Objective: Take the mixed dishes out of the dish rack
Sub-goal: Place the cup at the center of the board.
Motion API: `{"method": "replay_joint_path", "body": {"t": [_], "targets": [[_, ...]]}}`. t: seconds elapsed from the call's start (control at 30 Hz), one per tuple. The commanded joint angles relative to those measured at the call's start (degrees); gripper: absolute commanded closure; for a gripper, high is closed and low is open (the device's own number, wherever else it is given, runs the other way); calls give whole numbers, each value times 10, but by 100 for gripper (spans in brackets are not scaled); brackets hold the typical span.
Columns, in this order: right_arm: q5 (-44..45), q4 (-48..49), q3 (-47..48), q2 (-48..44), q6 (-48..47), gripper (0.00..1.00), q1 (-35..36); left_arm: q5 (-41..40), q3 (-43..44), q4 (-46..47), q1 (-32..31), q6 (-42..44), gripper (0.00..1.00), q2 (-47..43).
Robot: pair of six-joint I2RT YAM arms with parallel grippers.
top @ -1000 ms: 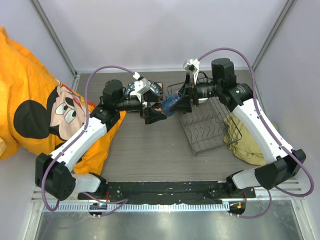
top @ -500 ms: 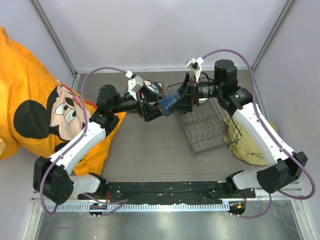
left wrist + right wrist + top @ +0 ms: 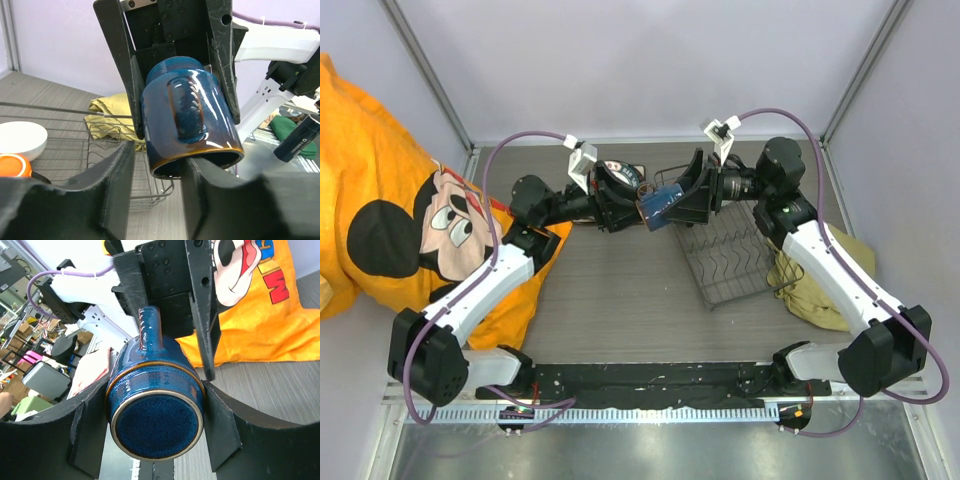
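The small dark-blue cup [image 3: 658, 205] hangs on its side above the table, between the two arms. My right gripper [image 3: 672, 200] is shut on its base end [image 3: 155, 415], a finger pressed on each flank. My left gripper [image 3: 634, 208] meets the cup's mouth [image 3: 187, 120]. One finger sits in front of the opening and the other stands outside the wall with a gap, so the jaws are open around the rim. The dish rack [image 3: 730, 260] lies under the right wrist, its prongs bare. A white bowl [image 3: 22, 140] and an orange mug [image 3: 15, 165] show at the left wrist view's left edge.
An olive cloth [image 3: 810, 285] lies bunched against the rack's right side. A large orange cartoon-mouse cloth [image 3: 390, 220] covers the left side of the table and runs under the left arm. Grey walls close in the back and both sides.
My left gripper has risen and tilted at the cup's mouth and its jaws have narrowed. The right gripper has carried the cup slightly up and stays shut on it.
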Motion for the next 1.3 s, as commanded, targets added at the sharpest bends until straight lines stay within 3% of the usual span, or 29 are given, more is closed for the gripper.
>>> {"method": "replay_joint_path", "body": {"t": [0.0, 0.1, 0.27, 0.33, 0.67, 0.87, 1.27], "targets": [[-12, 60, 16, -18, 18, 86, -1, 3, -2, 53, -1, -28, 69, 2], [-7, 52, 16, -19, 13, 84, -1, 5, -4, 53, -1, -32, 80, 5], [-5, 37, 20, -13, 1, 81, -1, 9, -3, 66, -2, -50, 90, 13], [-2, 22, 22, -12, -14, 80, -1, 10, -4, 73, -2, -59, 100, 14], [48, -104, 44, -21, -124, 47, -5, 15, -10, 59, -1, -47, 100, 2], [67, -123, 57, -24, -129, 39, -20, 24, -15, 42, -1, -31, 100, -6], [77, -154, 110, -15, -127, 32, -51, 51, -36, 32, -1, -8, 100, -22]]}}
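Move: The blue cup lies sideways in the right gripper, its middle between those fingers, about 1 cm left of the hand point. From the left hand, the cup's middle is about 4 cm right, 2 cm back and 1 cm up. The plate-stacked board is roughly 20 cm ahead, 8 cm left and 35 cm below the left hand. The orange cup stands some 19 cm ahead, 5 cm right and 31 cm below the right hand. Close the left gripper straight away from half open onto the cup's rim, one finger inside the mouth and the other outside, pinching the wall on its forward side. Keep the right grip on the body; let both hands sink together about 1 cm, then ease the right hand about 1 cm to the right, tilting some 5 degrees, without letting go. ##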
